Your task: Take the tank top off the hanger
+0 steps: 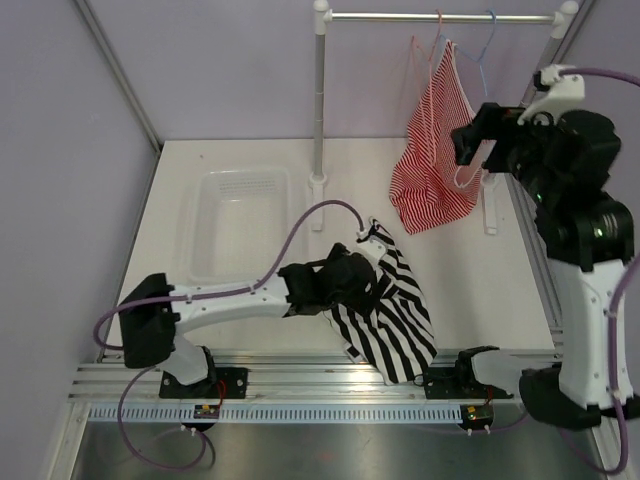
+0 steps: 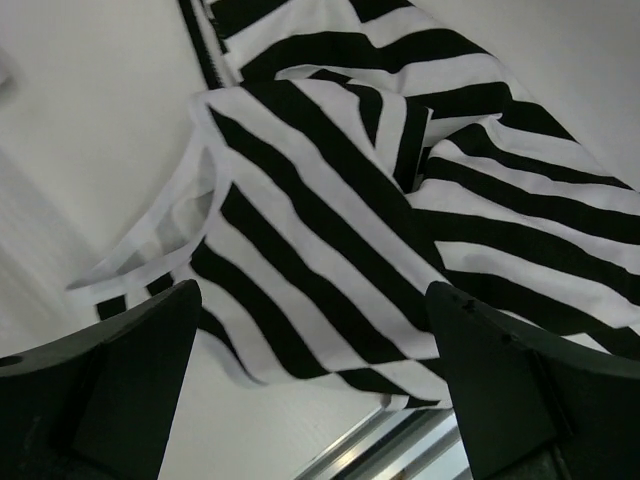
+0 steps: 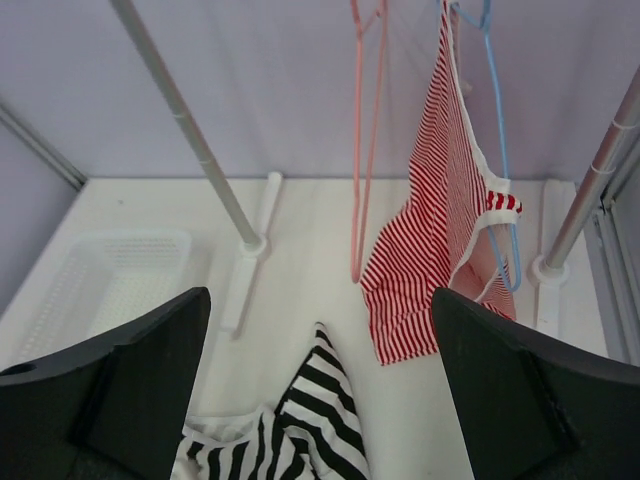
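Note:
The black-and-white striped tank top [image 1: 392, 315] lies crumpled on the table, off the hanger. My left gripper [image 1: 362, 285] hovers just over it, open, with nothing between its fingers. In the left wrist view the tank top [image 2: 330, 230] spreads beneath the open gripper [image 2: 315, 400], a white-trimmed strap at its left. The pink hanger [image 1: 439, 22] hangs bare on the rail. My right gripper [image 1: 468, 142] is raised near the rail, open and empty. From the right wrist, the pink hanger [image 3: 354, 230] hangs ahead, and the tank top [image 3: 310, 420] shows low between the open gripper's [image 3: 320, 400] fingers.
A red-and-white striped top [image 1: 432, 165] hangs on a light-blue hanger [image 1: 487, 40] beside the pink one; both also show in the right wrist view, the top [image 3: 435, 250] and its hanger [image 3: 497, 120]. The rack's white post [image 1: 319, 100] stands mid-table. A clear basket [image 1: 235, 220] sits at the left.

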Motion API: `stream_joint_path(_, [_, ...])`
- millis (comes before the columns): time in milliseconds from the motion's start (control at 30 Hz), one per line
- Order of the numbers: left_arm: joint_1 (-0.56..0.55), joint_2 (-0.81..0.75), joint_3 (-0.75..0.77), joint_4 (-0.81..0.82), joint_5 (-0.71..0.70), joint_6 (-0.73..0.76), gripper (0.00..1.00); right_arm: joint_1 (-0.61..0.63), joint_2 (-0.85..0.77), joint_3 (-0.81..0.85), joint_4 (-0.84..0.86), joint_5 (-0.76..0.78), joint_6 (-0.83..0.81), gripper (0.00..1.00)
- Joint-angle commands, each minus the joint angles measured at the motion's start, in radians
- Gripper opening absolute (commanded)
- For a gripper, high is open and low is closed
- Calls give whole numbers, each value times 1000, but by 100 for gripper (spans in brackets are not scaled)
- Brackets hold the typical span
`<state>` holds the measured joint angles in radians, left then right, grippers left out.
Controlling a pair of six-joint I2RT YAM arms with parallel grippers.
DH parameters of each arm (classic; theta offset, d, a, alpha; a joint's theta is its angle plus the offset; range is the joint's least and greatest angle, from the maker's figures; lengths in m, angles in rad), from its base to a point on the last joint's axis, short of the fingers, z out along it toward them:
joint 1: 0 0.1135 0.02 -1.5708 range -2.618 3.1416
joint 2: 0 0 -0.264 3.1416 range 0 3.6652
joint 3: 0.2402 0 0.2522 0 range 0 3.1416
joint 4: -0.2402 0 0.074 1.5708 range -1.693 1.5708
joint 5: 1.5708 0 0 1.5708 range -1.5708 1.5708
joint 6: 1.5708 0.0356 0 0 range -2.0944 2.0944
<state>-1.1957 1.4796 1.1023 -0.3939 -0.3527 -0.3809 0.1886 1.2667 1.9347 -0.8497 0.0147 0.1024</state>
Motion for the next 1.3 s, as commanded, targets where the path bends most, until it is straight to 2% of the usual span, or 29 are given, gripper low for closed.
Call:
stream_joint_path(0, [-16, 143, 100, 122, 49, 39, 99, 3, -163, -127, 75, -108, 69, 100])
stream_joint_path(133, [-15, 328, 188, 147, 119, 48, 99, 3, -305, -284, 69, -226, 97, 100])
stream_joint_path(300, [-19, 508, 280, 122, 179, -2, 97, 3, -397, -333, 51, -292, 86, 99])
stream_joint_path(333, [-18, 518, 274, 125, 181, -25, 90, 3, -403, -330, 46, -297, 83, 100])
stream_joint_path(367, [-18, 516, 269, 135, 173, -35, 70, 3, -411, -326, 31, -303, 79, 100])
stream_joint_path(433, [-19, 507, 260, 139, 143, -44, 57, 3, -424, -319, 18, -306, 69, 99])
stream_joint_path(467, [-19, 508, 274, 112, 133, -42, 31, 3, -434, -319, 20, -305, 69, 99])
stream_joint_path(500, [-21, 507, 289, 83, 115, -38, 12, 3, -444, -325, 26, -306, 69, 100])
stream_joint_path(533, [-22, 498, 310, 34, 88, -33, 0, 3, -464, -330, 38, -300, 69, 99])
stream_joint_path(633, [-34, 378, 307, -17, 3, -26, 0, 3, -489, -332, 40, -272, 66, 100])
stream_joint_path(733, [-35, 190, 312, -58, -90, -13, 0, 3, -504, -333, 34, -219, 63, 100])
stream_joint_path(900, [-35, -10, 457, -203, -303, 63, 0, 3, -506, -355, 51, -216, 77, 99])
stream_joint_path(1033, [-5, -82, 583, -366, -440, 97, 0, 3, -506, -367, 72, -223, 86, 100])
stream_joint_path(1133, [74, -122, 668, -463, -486, 115, 0, 3, -501, -375, 83, -223, 89, 100])
stream_joint_path(1267, [299, -174, 720, -516, -413, 152, 0, 5, -494, -384, 92, -232, 98, 100])
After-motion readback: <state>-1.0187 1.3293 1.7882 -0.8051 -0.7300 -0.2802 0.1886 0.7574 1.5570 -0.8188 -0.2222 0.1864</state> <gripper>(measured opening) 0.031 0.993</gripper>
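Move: The black-striped tank top lies crumpled on the table, about 7 cm right of the left hand, level with it fore-and-aft and some 13 cm below. From that hand, the white basket lies 17 cm ahead, 26 cm left; the red-striped top hangs 27 cm ahead, 15 cm right and about 10 cm higher. For the right hand, the black-striped top is 15 cm back, 13 cm left, 47 cm down. Left hand sinks rightward, pinches the black-striped top, lifts it some 40 cm, swinging left; right hand backs off. ##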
